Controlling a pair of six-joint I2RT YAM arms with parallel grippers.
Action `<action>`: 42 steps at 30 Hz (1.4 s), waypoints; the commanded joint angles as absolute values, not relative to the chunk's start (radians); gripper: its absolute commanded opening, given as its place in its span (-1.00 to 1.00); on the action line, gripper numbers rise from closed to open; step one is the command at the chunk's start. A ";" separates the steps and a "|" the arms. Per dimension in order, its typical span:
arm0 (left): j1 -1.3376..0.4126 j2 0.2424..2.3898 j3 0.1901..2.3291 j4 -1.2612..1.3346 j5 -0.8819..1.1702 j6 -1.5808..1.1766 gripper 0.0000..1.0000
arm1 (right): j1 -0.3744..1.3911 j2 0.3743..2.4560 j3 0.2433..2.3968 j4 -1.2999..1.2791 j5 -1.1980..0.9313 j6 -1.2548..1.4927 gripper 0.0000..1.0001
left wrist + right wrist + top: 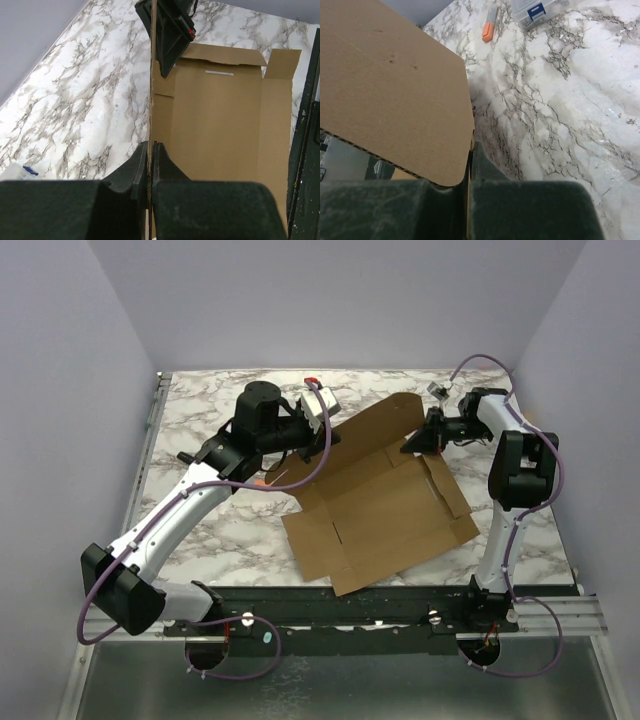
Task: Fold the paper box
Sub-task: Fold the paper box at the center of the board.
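Note:
The paper box (385, 505) is a brown cardboard sheet lying mostly flat on the marble table, with its long back flap raised. My left gripper (322, 438) is shut on that flap's middle. In the left wrist view the jaws (149, 146) pinch the cardboard edge-on, with the box's floor panel (220, 125) to the right. My right gripper (413, 443) is shut on the small corner tab beside the flap's right end, and it shows as black fingers (170, 35) at the far end of the same edge. In the right wrist view the flap (385, 90) fills the left, its corner passing in front of the jaws (470, 150).
A small clear plastic case (322, 398) stands behind the left wrist, seen also in the wrist views (535, 10) (17, 171). An orange marker (488, 30) lies on the marble (200, 410). The small grey object (437, 390) at the back right is my right gripper's camera. Purple walls enclose the table.

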State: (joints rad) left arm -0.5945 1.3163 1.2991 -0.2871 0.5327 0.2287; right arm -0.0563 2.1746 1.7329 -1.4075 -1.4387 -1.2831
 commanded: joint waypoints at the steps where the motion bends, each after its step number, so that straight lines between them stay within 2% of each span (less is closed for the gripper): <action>1: -0.594 1.278 1.300 -0.163 0.547 0.240 -1.00 | -0.046 2.128 1.711 -1.317 -1.455 -1.207 -0.99; 2: -0.594 1.276 1.297 -0.163 0.543 0.240 -1.00 | -0.047 2.123 1.707 -1.276 -1.442 -1.164 -0.99; 3: -0.594 1.275 1.292 -0.164 0.538 0.241 -1.00 | -0.047 2.121 1.704 -1.238 -1.421 -1.114 -0.82; 5: -0.594 1.269 1.278 -0.163 0.524 0.246 -1.00 | -0.047 2.117 1.710 -1.193 -1.367 -1.050 -0.22; 6: -0.594 1.265 1.268 -0.166 0.512 0.253 -1.00 | -0.047 2.108 1.705 -1.171 -1.336 -1.026 -0.02; 10: -0.593 1.252 1.228 -0.190 0.465 0.297 -1.00 | -0.052 2.011 1.630 -0.958 -1.207 -0.833 0.35; 16: -0.592 1.248 1.215 -0.208 0.441 0.322 -1.00 | -0.089 1.923 1.584 -0.816 -1.118 -0.657 0.46; 28: -0.594 1.246 1.231 -0.232 0.436 0.343 -1.00 | -0.184 1.788 1.408 -0.794 -1.063 -0.625 0.54; 34: -0.606 1.255 1.253 -0.241 0.395 0.337 -1.00 | -0.184 1.688 1.299 -0.820 -1.003 -0.647 0.82; 36: -0.616 1.265 1.265 -0.244 0.377 0.331 -1.00 | -0.183 1.659 1.274 -0.805 -0.957 -0.633 0.97; 42: -0.665 1.296 1.299 -0.251 0.294 0.313 -1.00 | -0.140 1.563 1.173 -0.686 -0.741 -0.583 0.98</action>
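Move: The right wall flap has its middle about 8 cm back and 8 cm to the right of the shut right gripper, some 6 cm lower. The far corner tab is right at that gripper's fingertips, and the raised lid panel's middle lies roughly 12 cm to its left, 2 cm back, about as high. From the left gripper, which holds the lid's edge, the right wall flap is about 24 cm right, level in depth and 20 cm below. Open the right gripper wide and take it off the corner tab: first a little forward and up, then swing it right and back over the far end of the right wall flap, ending about 8 cm right and 3 cm back. Turn it some 20 degrees clockwise while tipping the fingers downward so they come astride the flap. Keep the left gripper shut on the lid, easing it only slightly. ##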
